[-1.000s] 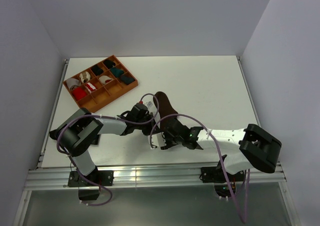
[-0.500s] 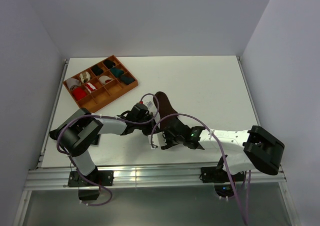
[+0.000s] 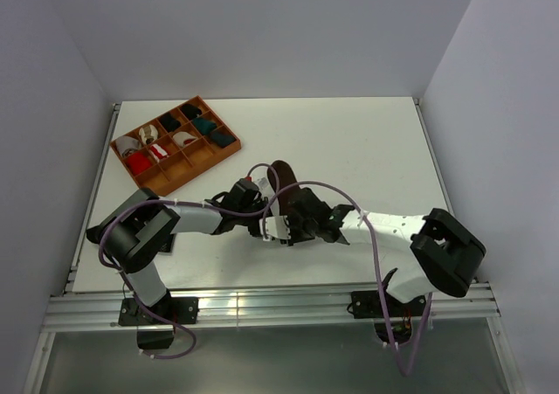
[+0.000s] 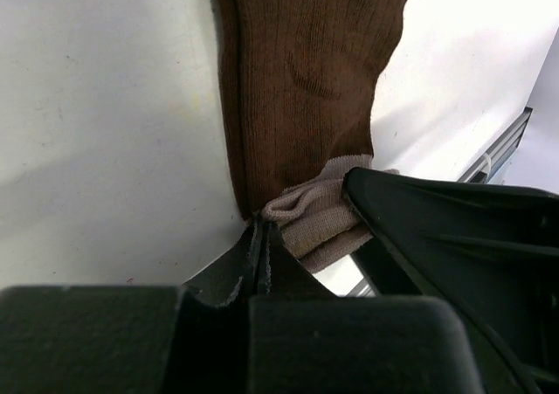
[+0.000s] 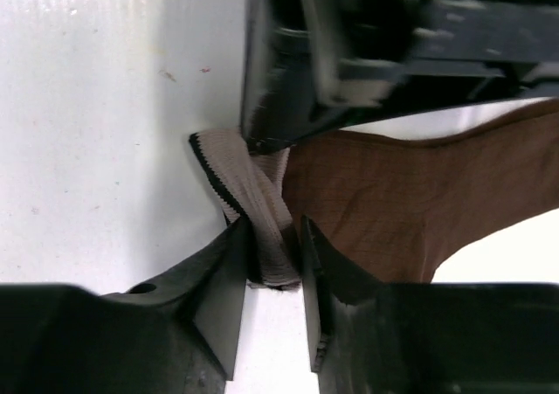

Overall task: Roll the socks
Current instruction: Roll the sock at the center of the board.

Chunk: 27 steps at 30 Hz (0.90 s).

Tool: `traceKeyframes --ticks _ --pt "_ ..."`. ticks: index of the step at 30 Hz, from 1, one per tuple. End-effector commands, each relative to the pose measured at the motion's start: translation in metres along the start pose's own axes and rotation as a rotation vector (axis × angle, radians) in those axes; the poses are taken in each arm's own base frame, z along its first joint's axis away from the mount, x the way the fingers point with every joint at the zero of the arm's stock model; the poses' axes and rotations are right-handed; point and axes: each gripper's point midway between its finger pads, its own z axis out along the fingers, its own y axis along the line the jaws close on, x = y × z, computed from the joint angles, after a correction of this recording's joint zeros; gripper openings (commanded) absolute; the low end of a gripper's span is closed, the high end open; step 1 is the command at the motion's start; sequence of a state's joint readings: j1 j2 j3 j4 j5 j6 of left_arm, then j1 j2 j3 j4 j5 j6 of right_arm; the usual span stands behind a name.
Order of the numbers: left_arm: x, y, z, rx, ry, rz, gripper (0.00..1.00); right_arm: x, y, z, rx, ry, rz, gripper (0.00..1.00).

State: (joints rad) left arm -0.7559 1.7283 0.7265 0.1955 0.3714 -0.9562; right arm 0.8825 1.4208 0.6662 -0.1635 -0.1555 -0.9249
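Observation:
The dark brown socks [image 3: 286, 181] lie flat at mid-table, their pale pinkish cuff [image 4: 319, 221] toward the near edge. My left gripper [image 3: 265, 212] is shut, its tips [image 4: 260, 235] pressed against the cuff's left corner; no fabric shows between them. From the right, my right gripper [image 3: 282, 225] is closing its jaws round a bunched fold of the cuff [image 5: 255, 197], which fills the gap between its fingers [image 5: 278, 247]. The brown leg [image 5: 402, 202] spreads out beyond it. The two grippers almost touch.
An orange wooden tray [image 3: 186, 164] with several compartments of rolled sock bundles stands at the back left. White walls close in the table on three sides, and a metal rail [image 3: 262, 305] runs along the near edge.
My right gripper has shifted slightly at the cuff and narrowed its jaws round it. The left gripper has stayed shut at the cuff's corner.

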Motion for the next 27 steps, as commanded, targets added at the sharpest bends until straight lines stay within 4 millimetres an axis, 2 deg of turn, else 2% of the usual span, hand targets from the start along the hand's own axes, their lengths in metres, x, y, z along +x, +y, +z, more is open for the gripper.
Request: traceKeyframes --ticks 1,2,4,5,7,8,9,10,12,14,15,16,18,19,21,22,24,25,27 --pt "0.014 0.011 -0.005 -0.057 0.054 0.016 0.0 -0.005 -0.008 -0.002 -0.03 -0.029 0.061 0.34" --pt "0.013 0.01 -0.005 -0.053 0.049 0.015 0.0 -0.01 -0.008 -0.003 -0.047 -0.054 0.08 0.31" --pt "0.012 0.008 -0.007 -0.048 0.041 0.008 0.0 0.001 -0.005 -0.003 -0.094 -0.038 0.148 0.21" --pt "0.012 0.008 -0.007 -0.045 0.034 0.003 0.0 -0.007 -0.008 -0.005 -0.118 -0.072 0.168 0.21" --pt "0.007 0.003 -0.008 -0.032 0.009 -0.003 0.0 0.007 -0.001 -0.006 -0.191 -0.047 0.253 0.16" --pt "0.006 0.003 -0.008 -0.032 -0.002 -0.009 0.0 0.002 -0.006 -0.007 -0.214 -0.074 0.278 0.14" --pt "0.003 0.0 -0.009 -0.022 -0.016 -0.014 0.0 0.009 0.002 -0.005 -0.262 -0.049 0.325 0.12" --pt "-0.003 -0.004 -0.011 -0.018 -0.047 -0.015 0.0 0.012 -0.004 -0.006 -0.265 -0.051 0.357 0.11" --pt "-0.008 -0.007 -0.013 -0.013 -0.077 -0.027 0.01 0.019 0.004 -0.006 -0.326 -0.037 0.414 0.1" --pt "-0.016 -0.01 -0.017 -0.013 -0.124 -0.027 0.04 0.017 -0.003 -0.009 -0.345 -0.048 0.453 0.09" --pt "-0.018 -0.01 -0.018 -0.018 -0.138 -0.027 0.04 0.02 0.005 -0.009 -0.392 -0.028 0.499 0.1" --pt "-0.022 -0.014 -0.022 -0.013 -0.158 -0.021 0.05 0.017 -0.002 -0.009 -0.395 -0.03 0.517 0.1" --pt "-0.031 -0.015 -0.027 -0.026 -0.22 -0.013 0.08 0.018 0.01 -0.01 -0.489 -0.007 0.576 0.09" --pt "-0.031 -0.014 -0.029 -0.029 -0.235 -0.009 0.08 0.016 0.004 -0.01 -0.495 -0.007 0.592 0.09" --pt "-0.038 -0.013 -0.034 -0.046 -0.297 -0.003 0.12 0.02 0.011 -0.009 -0.555 0.021 0.655 0.09" --pt "-0.039 -0.014 -0.04 -0.045 -0.324 0.004 0.16 0.018 0.006 -0.008 -0.56 0.018 0.674 0.09" --pt "-0.04 -0.014 -0.044 -0.055 -0.358 0.023 0.18 0.024 0.011 -0.005 -0.613 0.047 0.739 0.09" --pt "-0.043 -0.014 -0.049 -0.059 -0.398 0.037 0.21 0.019 0.005 -0.005 -0.628 0.028 0.758 0.09" --pt "-0.045 -0.019 -0.054 -0.059 -0.443 0.09 0.24 0.025 0.01 -0.004 -0.689 0.058 0.83 0.09"
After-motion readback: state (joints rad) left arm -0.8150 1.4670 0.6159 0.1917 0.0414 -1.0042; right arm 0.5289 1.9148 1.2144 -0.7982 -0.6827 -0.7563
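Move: The sock's grey folded cuff lies right between the right hand's parted fingertips, its middle about 1 cm to their left and 1 cm below. From there the brown body stretches forward, its middle some 10 cm ahead and 1 cm left, the toe about 19 cm ahead and 2 cm left; the sock tray sits roughly 23 cm ahead and 31 cm left. For the left hand, shut on the cuff's left edge, the cuff's middle is about 2 cm right. The grey cuff is pinched as the right fingers close on both sides of its fold. Keeping that grip, the right wrist tips over forward by some 50 degrees, so the fingers swing to point back towards the base while sliding only about 2 cm forward and right and slightly down. The left fingers let go of the cuff's edge, opening slightly, and that hand rises about 4 cm, drifting left and forward. ##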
